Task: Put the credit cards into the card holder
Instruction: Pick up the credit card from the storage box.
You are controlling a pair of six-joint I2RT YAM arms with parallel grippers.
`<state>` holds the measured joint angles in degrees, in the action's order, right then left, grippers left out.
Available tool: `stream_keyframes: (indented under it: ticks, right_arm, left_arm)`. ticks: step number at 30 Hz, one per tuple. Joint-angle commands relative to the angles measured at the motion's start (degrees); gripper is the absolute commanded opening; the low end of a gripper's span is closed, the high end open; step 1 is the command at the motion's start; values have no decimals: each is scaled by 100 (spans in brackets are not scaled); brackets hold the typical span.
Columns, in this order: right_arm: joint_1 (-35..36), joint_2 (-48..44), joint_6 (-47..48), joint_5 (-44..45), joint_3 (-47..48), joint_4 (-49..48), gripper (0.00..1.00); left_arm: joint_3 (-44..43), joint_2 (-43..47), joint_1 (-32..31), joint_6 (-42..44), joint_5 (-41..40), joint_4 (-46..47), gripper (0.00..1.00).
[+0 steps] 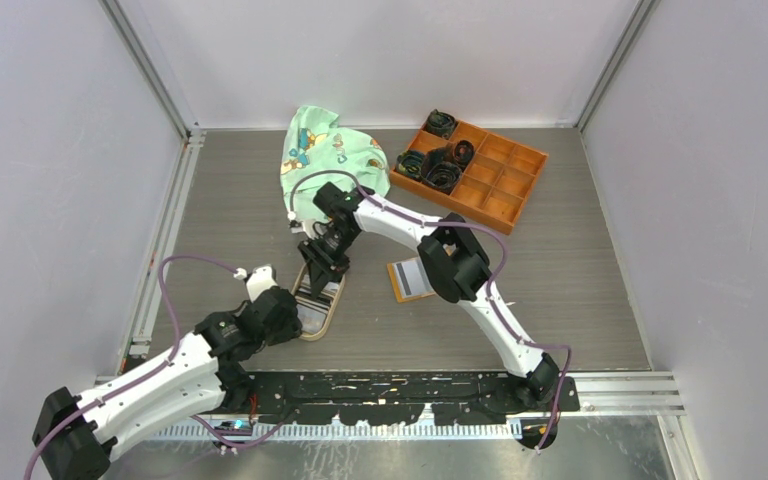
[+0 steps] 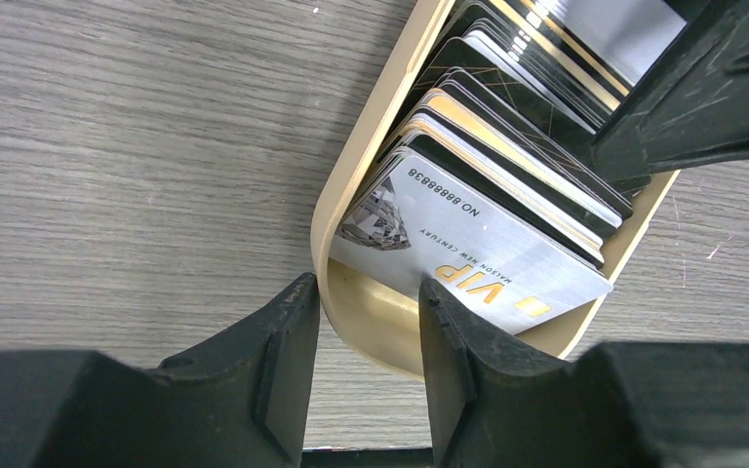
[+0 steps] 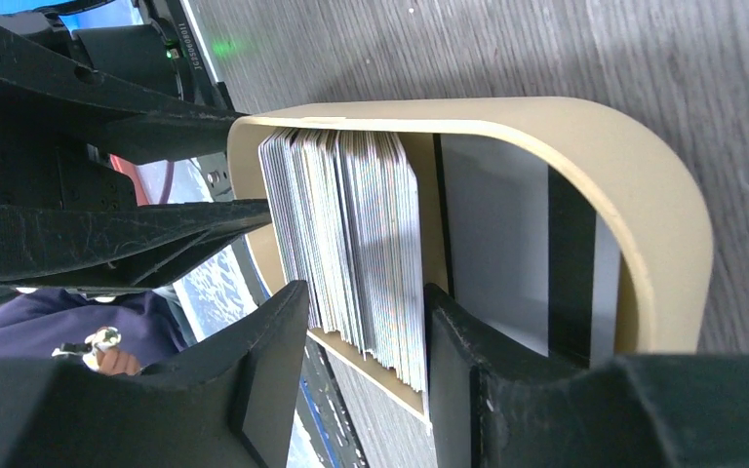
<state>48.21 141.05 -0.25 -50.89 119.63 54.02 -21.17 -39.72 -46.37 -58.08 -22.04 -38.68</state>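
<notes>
A tan oval dish [image 1: 309, 333] [image 2: 351, 185] [image 3: 644, 195] holds several credit cards [image 1: 317, 308] [image 2: 468, 244] [image 3: 351, 214] standing on edge and leaning, a silver one at the near end. My left gripper [image 1: 295, 312] [image 2: 366, 288] is open astride the dish's near end, one finger outside the rim and one inside against the silver card. My right gripper [image 1: 322, 262] [image 3: 366, 292] is open over the dish's far half, a finger at each side of the stack's edge. The card holder [image 1: 410, 278] lies flat to the right, partly behind the right arm.
An orange compartmented tray [image 1: 500, 185] with coiled cables stands at the back right. A green patterned cloth [image 1: 325, 155] lies at the back centre. Enclosure walls close in both sides and the back. A metal rail [image 1: 165, 240] runs along the left edge.
</notes>
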Motion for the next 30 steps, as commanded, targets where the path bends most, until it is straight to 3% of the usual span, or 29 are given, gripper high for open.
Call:
stream_keyframes:
  ticks: [1, 19, 30]
  right_arm:
    - [-42, -535, -72, -68, 269, 54, 51]
    - [-211, -658, -63, 423, 280, 67, 43]
    - [-224, -853, 254, 1450, 202, 11, 14]
  left_arm:
    - [-113, -37, 23, 17, 50, 290, 43]
    - [-116, -83, 23, 38, 85, 324, 42]
    - [-188, 103, 22, 58, 43, 232, 41]
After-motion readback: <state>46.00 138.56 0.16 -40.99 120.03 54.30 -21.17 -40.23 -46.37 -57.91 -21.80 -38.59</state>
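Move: The credit card at the far face of the packed cards in the storage box is about 2 cm ahead of the right hand, 1 cm to its left and 1 cm below, already between the open fingers. The rest of the card stack sits just behind it, some 2 cm back from the hand, and the card holder is roughly 23 cm to the hand's right and 2 cm farther out. From the left hand, on the box's near rim, that credit card is about 10 cm ahead and 5 cm right. The right hand goes forward about 4 cm and drifts nearly 2 cm to its right at almost the same height, drawing towards the far end of the storage box while its fingers tip some 10 degrees steeper downward. On the way the fingers close from half open to nearly shut, most of it late, and end up pinching the far credit card by its upper edge, while the left hand stays put with its fingers astride the box's near rim. ##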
